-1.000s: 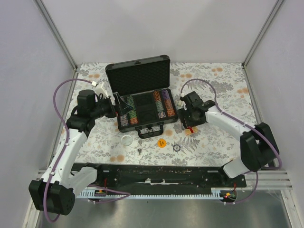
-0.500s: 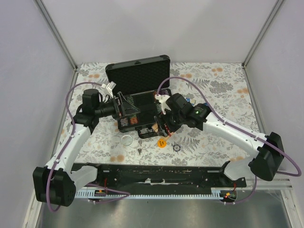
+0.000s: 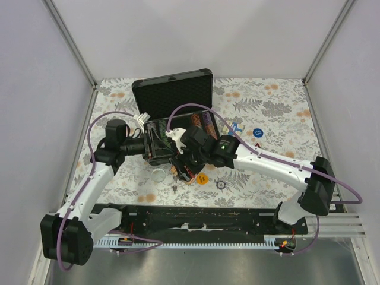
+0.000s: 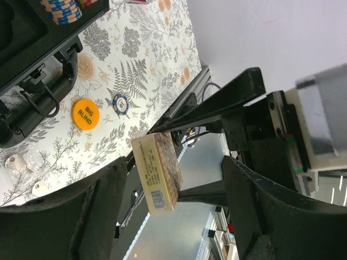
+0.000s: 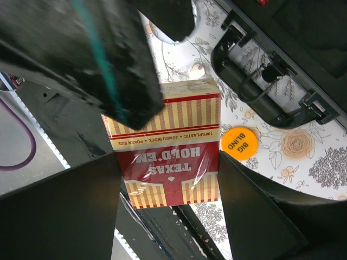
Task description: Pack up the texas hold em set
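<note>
The black case (image 3: 172,94) lies open at the back, with striped chips (image 3: 206,122) in its foam tray. My right gripper (image 3: 181,166) hangs over the case's front edge, shut on the red card deck (image 5: 165,154). The deck's sides are pressed between both fingers (image 5: 65,216). My left gripper (image 3: 158,142) faces it from the left. In the left wrist view the same deck (image 4: 157,173) floats between the open left gripper (image 4: 173,211) jaws, with a gap to the right finger. One left finger covers the deck's top corner in the right wrist view.
An orange "BIG BLIND" button (image 3: 202,178) and a small dark button (image 3: 221,184) lie in front of the case handle (image 5: 255,81). A clear round piece (image 3: 158,174) and keys (image 3: 174,187) sit near them. A blue button (image 3: 257,132) and a blue deck (image 3: 236,127) lie right of the case.
My right arm swung left across the case front, carrying the red deck from the right side. The left gripper came in toward it and its jaws narrowed slightly.
</note>
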Controlling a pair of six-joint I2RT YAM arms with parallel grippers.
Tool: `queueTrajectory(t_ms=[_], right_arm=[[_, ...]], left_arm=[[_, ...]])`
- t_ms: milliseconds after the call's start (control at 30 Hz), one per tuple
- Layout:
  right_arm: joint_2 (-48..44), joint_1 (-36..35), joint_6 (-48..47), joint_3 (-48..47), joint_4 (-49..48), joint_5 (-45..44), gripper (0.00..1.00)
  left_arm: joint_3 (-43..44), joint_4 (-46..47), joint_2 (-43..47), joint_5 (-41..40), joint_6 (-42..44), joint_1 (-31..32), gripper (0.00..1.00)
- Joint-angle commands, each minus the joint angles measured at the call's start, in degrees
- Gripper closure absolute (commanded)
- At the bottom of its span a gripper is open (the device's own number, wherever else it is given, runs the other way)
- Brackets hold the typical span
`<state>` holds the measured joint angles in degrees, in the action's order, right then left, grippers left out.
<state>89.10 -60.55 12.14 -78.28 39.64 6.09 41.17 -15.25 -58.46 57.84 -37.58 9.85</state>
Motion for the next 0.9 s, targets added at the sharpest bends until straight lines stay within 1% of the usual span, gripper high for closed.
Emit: queueTrajectory(t_ms=[0,67,333,400,467,533,600,733,767,800,833,867], right_arm=[[0.11,-2.02,-1.50,-4.95,-4.21,-3.88,0.41],[0.20,-2.55,-1.86,-5.30,-5.62,-4.77,0.42],[1.34,-2.90,-4.49,-6.97,-7.82,-5.74,0.42],[1.78,-2.90,-5.11,-7.15,-7.91,-5.74,0.42],[2.13,-2.90,-5.72,-7.32,-8.26,-7.31,0.42],[2.31,-2.82,-6.25,-7.32,-8.44,-7.40,0.42],[2.48,-2.82,-6.43,-7.15,-8.79,-7.32,0.42],[2.40,-2.90,-6.96,-6.89,-9.14,-7.49,0.41],[2.39,-2.82,-7.04,-6.80,-9.14,-7.58,0.41],[2.48,-2.90,-7.13,-6.80,-9.14,-7.84,0.40],[2.66,-2.90,-7.31,-6.80,-9.05,-8.02,0.39],[2.57,-2.82,-7.22,-6.71,-9.05,-8.63,0.35]], left_arm=[[-0.39,-3.56,1.33,2.54,3.66,0.17,0.24],[-0.74,-3.83,1.24,3.06,3.22,0.26,0.27],[-1.18,-4.79,0.54,4.64,3.30,1.49,0.28],[-1.09,-4.88,0.45,4.91,3.39,2.10,0.32],[-1.00,-4.88,0.10,5.26,3.57,2.89,0.37],[-0.91,-4.79,-0.08,5.26,3.66,3.34,0.43],[-0.91,-4.88,-0.17,5.26,3.66,3.51,0.54],[-0.48,-4.88,-0.96,4.73,3.66,3.51,0.80],[-0.30,-4.88,-1.31,4.65,3.74,3.60,0.89],[0.05,-4.88,-1.57,4.56,3.92,3.60,0.96],[0.14,-4.88,-1.66,4.30,4.01,3.60,0.98],[0.58,-4.88,-2.01,3.86,4.18,3.60,0.98]])
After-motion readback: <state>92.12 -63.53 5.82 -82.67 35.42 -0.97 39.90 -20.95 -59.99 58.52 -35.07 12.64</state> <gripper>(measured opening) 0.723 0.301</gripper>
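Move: The Texas Hold'em card box, already gripped in the right hand with its middle only about 1 cm to the left of and 1 cm below that hand point, lies some 4 cm back, 5 cm to the right and 4 cm below the left hand. From the right hand, the big blind button is about 9 cm right and 2 cm ahead, the case handle about 8 cm ahead and 2 cm right, both roughly 12 cm lower. The card box is carried by the right hand, which keeps its grip, about 3 cm left, 2 cm forward and up a little, easing down slightly at the end while it tilts some 10 degrees. The left hand comes back and down to meet it, then its open fingers close across the box's thin side and pinch the free end. ##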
